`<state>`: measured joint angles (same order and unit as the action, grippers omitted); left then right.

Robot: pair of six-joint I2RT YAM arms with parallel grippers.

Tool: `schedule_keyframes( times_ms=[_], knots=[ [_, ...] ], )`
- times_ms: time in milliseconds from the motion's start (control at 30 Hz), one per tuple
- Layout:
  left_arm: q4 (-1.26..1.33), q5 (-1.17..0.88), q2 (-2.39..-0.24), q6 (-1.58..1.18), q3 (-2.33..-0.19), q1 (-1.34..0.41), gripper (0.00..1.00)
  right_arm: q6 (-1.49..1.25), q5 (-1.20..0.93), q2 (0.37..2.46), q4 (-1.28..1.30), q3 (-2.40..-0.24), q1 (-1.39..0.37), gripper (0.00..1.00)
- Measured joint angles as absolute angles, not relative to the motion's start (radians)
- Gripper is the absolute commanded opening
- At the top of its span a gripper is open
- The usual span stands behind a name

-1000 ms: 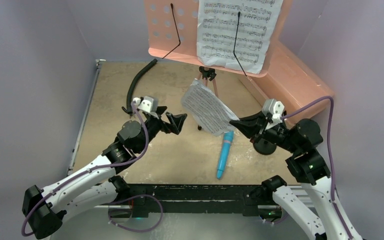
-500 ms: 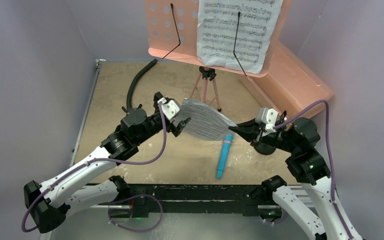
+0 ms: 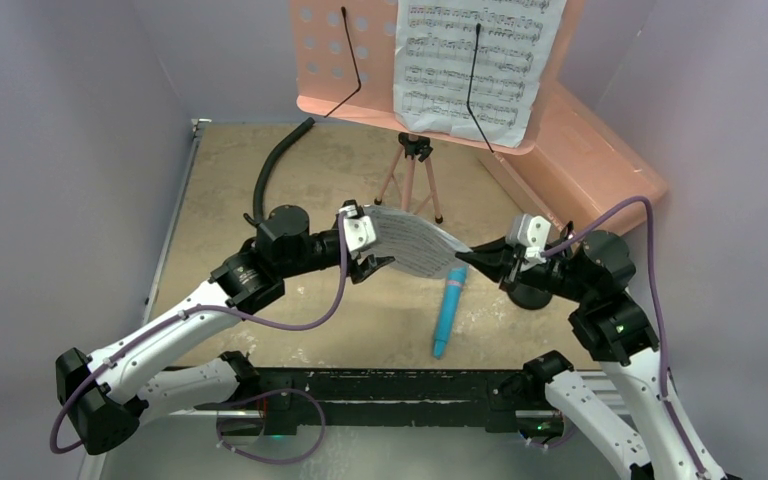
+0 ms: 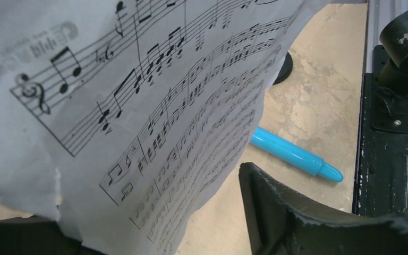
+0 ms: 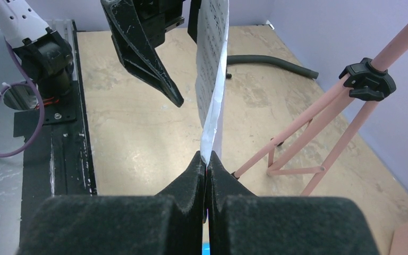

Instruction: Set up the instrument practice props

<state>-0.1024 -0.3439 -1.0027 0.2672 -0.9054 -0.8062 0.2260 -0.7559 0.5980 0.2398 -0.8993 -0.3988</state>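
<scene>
A pink perforated music stand [image 3: 340,95] on tripod legs [image 5: 319,117] holds one sheet-music page [image 3: 470,60] at the back. The second page [image 3: 415,245] hangs in the air above the table. My right gripper [image 3: 465,260] is shut on its right corner, fingertips pinched together [image 5: 205,158]. My left gripper [image 3: 372,255] is open around the page's left edge: one finger [image 5: 143,53] stands clear of the paper, the other is behind it. The blue marker pen [image 3: 449,315] lies on the table below. The black mic stand base [image 3: 532,297] is mostly hidden under my right arm.
A curved black hose [image 3: 275,170] lies at the back left. The large pink box [image 3: 590,160] leans along the right wall. A black rail [image 3: 390,385] runs along the near edge between the arm bases.
My left arm swung right to the held page and its jaws have narrowed around the left edge. The page dropped from tilted up to flatter. My right gripper kept its pinch.
</scene>
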Motion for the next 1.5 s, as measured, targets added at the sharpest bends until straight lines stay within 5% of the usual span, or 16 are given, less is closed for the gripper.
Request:
schedule_keyframes(
  times_ms=[200, 333, 400, 633, 733, 1033, 1500],
  knots=[
    [-0.093, -0.376, -1.006, 0.234, -0.906, -0.806, 0.41, 0.224, -0.756, 0.618, 0.228, -0.899, -0.399, 0.00],
    [-0.088, -0.382, -1.008, 0.188, -0.905, -0.806, 0.10, 0.215, -0.752, 0.638, 0.227, -0.899, -0.399, 0.01],
    [-0.063, -0.382, -1.008, 0.155, -0.902, -0.806, 0.00, 0.208, -0.746, 0.641, 0.227, -0.899, -0.399, 0.13],
    [0.085, -0.352, -0.981, 0.006, -0.824, -0.806, 0.00, 0.150, -0.641, 0.627, 0.222, -0.884, -0.399, 0.72],
    [0.179, -0.313, -0.941, -0.081, -0.730, -0.806, 0.00, 0.093, -0.564, 0.607, 0.220, -0.858, -0.399, 0.85],
    [0.456, -0.136, -0.857, -0.373, -0.545, -0.806, 0.00, -0.081, -0.411, 0.608, 0.219, -0.844, -0.399, 0.91],
    [0.696, -0.099, -0.822, -0.566, -0.508, -0.806, 0.00, -0.197, -0.454, 0.670, 0.164, -0.840, -0.399, 0.91]
  ],
)
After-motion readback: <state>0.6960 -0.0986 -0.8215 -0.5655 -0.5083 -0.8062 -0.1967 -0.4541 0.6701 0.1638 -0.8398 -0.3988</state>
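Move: The music sheet is stretched between the hands, still pinched by the right; its middle lies about 6 cm to the left hand's right and 1 cm ahead, at roughly its height. From the right hand the sheet's middle is some 7 cm left and 2 cm ahead, about level. The blue tube lies almost straight under that hand, 1 cm ahead, 2 cm right and 34 cm down; the stand's tripod is about 23 cm ahead, 5 cm left, 20 cm lower. Almost in place, easing barely 1 cm back and right, the left hand shuts its open fingers on the sheet's near edge, then lifts it about 6 cm and a little left, rolling nearly 50 degrees so its fingertips tip upward. The right hand opens wide once that grip is shut, letting go, and slides about 5 cm forward and 3 cm down, fingers tipping down. ##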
